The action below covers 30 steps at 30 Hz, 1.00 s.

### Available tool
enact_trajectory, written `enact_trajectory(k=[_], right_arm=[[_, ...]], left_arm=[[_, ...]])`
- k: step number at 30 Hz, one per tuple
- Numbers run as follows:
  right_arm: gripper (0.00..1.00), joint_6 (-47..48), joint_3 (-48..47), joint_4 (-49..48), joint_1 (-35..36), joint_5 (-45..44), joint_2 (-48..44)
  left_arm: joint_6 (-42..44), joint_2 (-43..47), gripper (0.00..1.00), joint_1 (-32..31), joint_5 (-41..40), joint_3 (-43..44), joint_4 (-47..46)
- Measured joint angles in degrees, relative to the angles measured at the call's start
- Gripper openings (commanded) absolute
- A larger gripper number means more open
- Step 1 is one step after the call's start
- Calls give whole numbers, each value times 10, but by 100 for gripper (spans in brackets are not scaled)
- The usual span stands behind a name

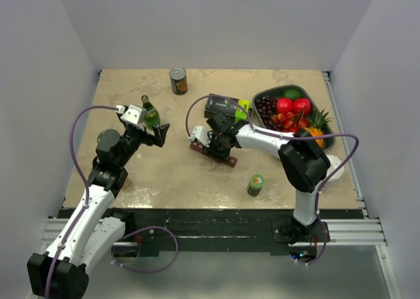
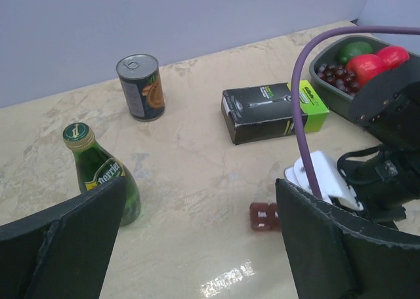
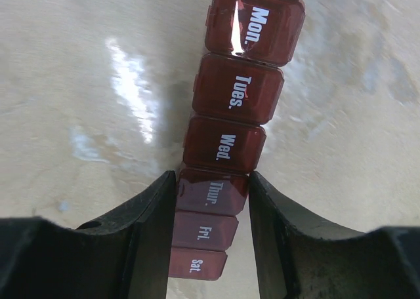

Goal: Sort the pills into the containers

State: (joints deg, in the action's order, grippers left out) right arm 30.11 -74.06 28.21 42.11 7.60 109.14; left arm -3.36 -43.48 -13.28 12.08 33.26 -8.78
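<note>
The containers [image 3: 237, 92] are one maroon strip of day-labelled compartments lying flat on the table, lids closed. My right gripper [image 3: 211, 181] points down over it, its fingers pressed against both sides of the "Thur." compartment. From above, the right gripper [image 1: 213, 145] covers most of the strip [image 1: 229, 160]. One end of the strip [image 2: 262, 216] shows in the left wrist view. My left gripper [image 1: 157, 132] hovers open at the table's left, beside a green glass bottle [image 1: 149, 112], with nothing between its fingers [image 2: 79, 240]. No pills are in view.
A green bottle [image 2: 98, 174] stands close by the left finger. A tin can [image 1: 178, 80] stands at the back. A black-and-lime box [image 1: 226, 107] lies behind the strip, a dark tray [image 1: 260, 94] of fruit to its right. A small green jar [image 1: 255, 184] stands near the front.
</note>
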Motion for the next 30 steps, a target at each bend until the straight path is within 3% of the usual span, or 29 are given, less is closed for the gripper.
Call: enact_trajectory(k=[10,12,13,14,17,21,30], right_arm=[[30,63,-33,33,109,37,21],[43,71,-43,43,123,46,27],[53,75,-48,49,127,50,30],[72,76,-52,52,129,53,33],[94,84,-63,68,126,56,38],[99,102,-64,92,120,59,28],[99,152,-35,147,57,104,-84]], left_arm=[[10,23,100,0,10,-3,-9],[11,24,100,0,16,-4,-11],[12,24,100,0,19,-4,-11],[13,24,100,0,22,-4,-11],[15,24,100,0,30,-4,-11],[16,24,100,0,45,-4,-12],[15,20,100,-5,108,-4,-73]])
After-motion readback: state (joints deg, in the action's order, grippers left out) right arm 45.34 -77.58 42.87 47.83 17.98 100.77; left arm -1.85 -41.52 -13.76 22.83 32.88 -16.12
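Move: The pill organizer is already pinched between the right fingers near Thur., its middle about 2 cm left and 1 cm ahead of that hand, 1 cm lower; the bare table patch it goes to is some 8 cm back and 7 cm left. The green-lidded jar stands roughly 13 cm back and 14 cm right, the black-and-green box about 23 cm ahead and 3 cm right. From the left hand, the organizer lies about 20 cm right, 1 cm ahead and 24 cm below. The pill organizer, still pinched, is dragged level across the table back and to the left, about 11 cm, while the right wrist turns it some 20 degrees counter-clockwise. There the right fingers open wide and let go, then rise and shift right towards the Sat. end. The empty left hand rises and eases right and slightly back, tilting up and turning a little clockwise. ##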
